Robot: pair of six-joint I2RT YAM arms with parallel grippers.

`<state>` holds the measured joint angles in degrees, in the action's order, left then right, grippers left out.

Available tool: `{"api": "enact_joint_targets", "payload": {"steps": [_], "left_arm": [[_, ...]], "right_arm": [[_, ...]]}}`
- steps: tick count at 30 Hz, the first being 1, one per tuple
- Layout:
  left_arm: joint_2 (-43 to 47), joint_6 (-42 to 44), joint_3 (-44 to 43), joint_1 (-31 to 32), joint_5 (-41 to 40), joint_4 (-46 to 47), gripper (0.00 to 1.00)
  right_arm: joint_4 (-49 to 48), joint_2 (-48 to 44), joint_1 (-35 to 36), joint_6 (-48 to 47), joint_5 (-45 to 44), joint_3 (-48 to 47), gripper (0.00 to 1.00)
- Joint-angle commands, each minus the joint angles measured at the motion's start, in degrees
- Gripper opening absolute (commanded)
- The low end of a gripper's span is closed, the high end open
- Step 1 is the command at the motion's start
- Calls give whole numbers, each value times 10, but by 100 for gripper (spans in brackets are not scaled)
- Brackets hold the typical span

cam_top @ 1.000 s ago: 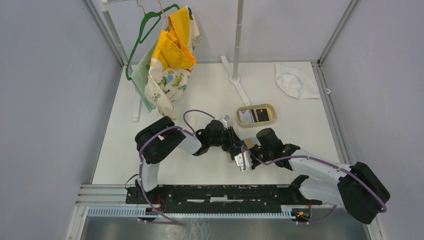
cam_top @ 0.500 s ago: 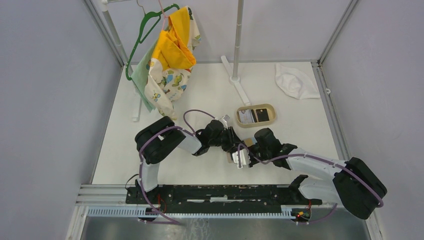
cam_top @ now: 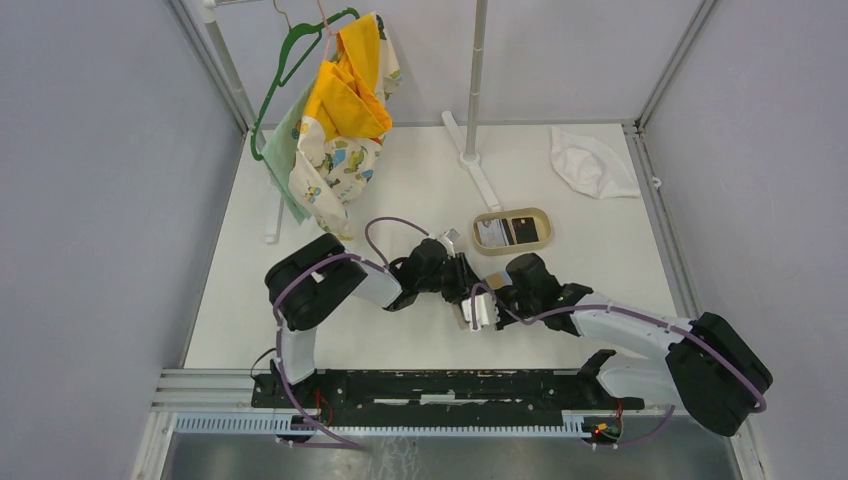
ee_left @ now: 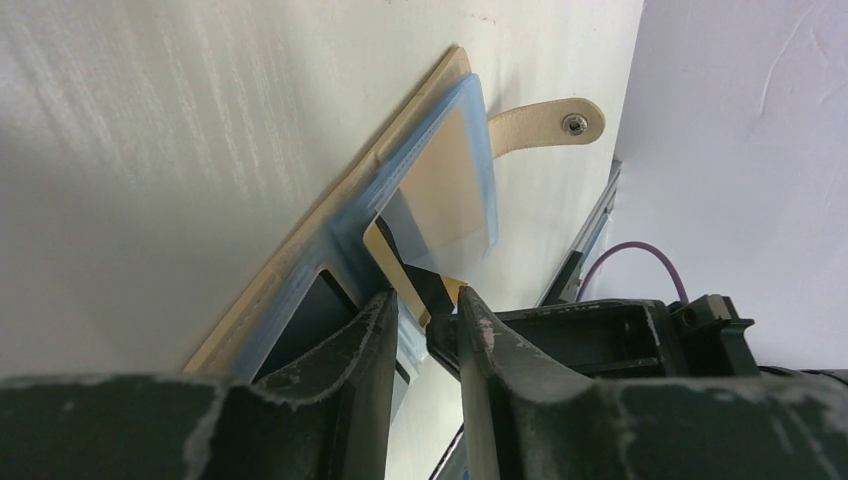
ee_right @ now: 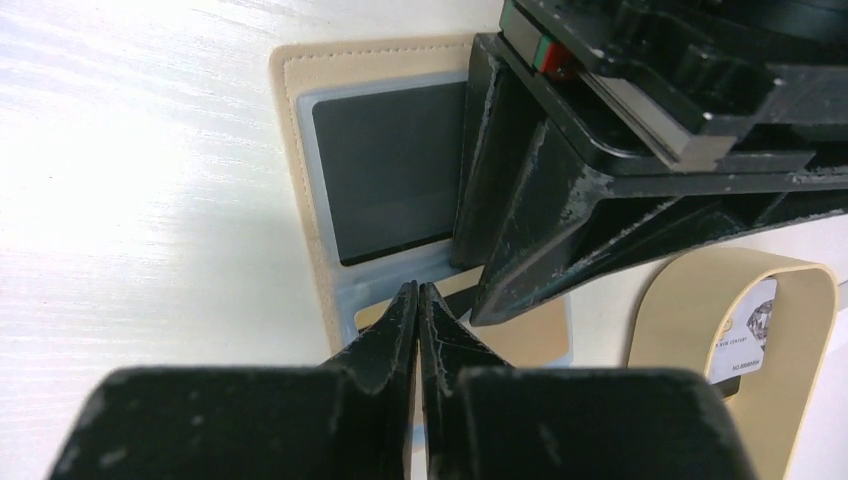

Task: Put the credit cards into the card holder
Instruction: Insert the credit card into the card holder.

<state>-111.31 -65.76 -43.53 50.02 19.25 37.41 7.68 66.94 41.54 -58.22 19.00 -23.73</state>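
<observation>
The card holder (ee_right: 290, 110) lies open on the table, tan with light blue clear pockets, its snap tab (ee_left: 545, 125) sticking out. A dark card (ee_right: 390, 180) sits in one pocket. A gold credit card (ee_right: 372, 318) lies partly inside the neighbouring pocket. My right gripper (ee_right: 417, 288) is shut, its tips touching that gold card's edge. My left gripper (ee_left: 428, 300) stands slightly open and bears on the pocket edge right beside them. From above, both grippers (cam_top: 478, 298) meet over the holder and hide most of it.
An oval tan tray (cam_top: 545, 238) behind the grippers holds a white-grey card (cam_top: 491, 233) and a dark card (cam_top: 523, 230). Clothes hang on a rack (cam_top: 335, 110) at the back left. A white cloth (cam_top: 590, 160) lies back right, a pole stand (cam_top: 475, 160) between them.
The right arm has slid a little toward the back, bringing its shut tips further onto the holder. The left gripper has barely moved.
</observation>
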Motion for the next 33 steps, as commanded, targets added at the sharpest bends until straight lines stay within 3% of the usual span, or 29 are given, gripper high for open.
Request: {"api": "enact_joint_targets", "payload": {"steps": [1, 4, 6, 11, 17, 23, 27, 31, 33], "left_arm": [[37, 51, 8, 2, -25, -44, 36], [54, 60, 12, 3, -30, -52, 37], [72, 70, 16, 3, -35, -58, 43], [118, 98, 26, 4, -40, -77, 44], [216, 164, 56, 6, -69, -100, 45], [377, 276, 102, 17, -153, -154, 49], [487, 329, 120, 17, -224, -214, 64], [556, 361, 114, 17, -313, -280, 96], [559, 355, 109, 17, -364, -310, 100]], "right_arm": [[35, -13, -15, 12, 46, -41, 8], [80, -41, -47, 3, 134, -61, 12], [102, -61, -80, 5, 182, -74, 17], [112, -101, -146, 44, 259, -90, 29], [114, -100, -188, 93, 271, -113, 42], [110, -93, -213, 125, 268, -125, 52], [133, -74, -214, 139, 261, -154, 54], [166, -53, -214, 168, 261, -197, 57], [136, -54, -215, 197, 270, -185, 58]]}}
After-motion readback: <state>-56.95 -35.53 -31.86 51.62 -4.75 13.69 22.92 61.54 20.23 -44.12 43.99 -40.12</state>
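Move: The gold-and-black card in the holder's right pocket is at the tips: its middle lies some 3 cm ahead, 3 cm right and 1 cm below the right hand, and about 1 cm ahead, 3 cm right and 1 cm below the left. From the right hand, the dark card in the other pocket is 2 cm ahead and 4 cm left, the strap 5 cm ahead and 9 cm right, and the card tray about 19 cm ahead and 7 cm right. Both grippers come free of the gold-and-black card's inner edge. The right rises about 11 cm, edging a little forward, its shut fingers parting to roughly half and swinging up some 20 degrees towards level. The left eases left off the holder, then climbs about 18 cm while going some 12 cm left, tilting up about 40 degrees and opening wide. ##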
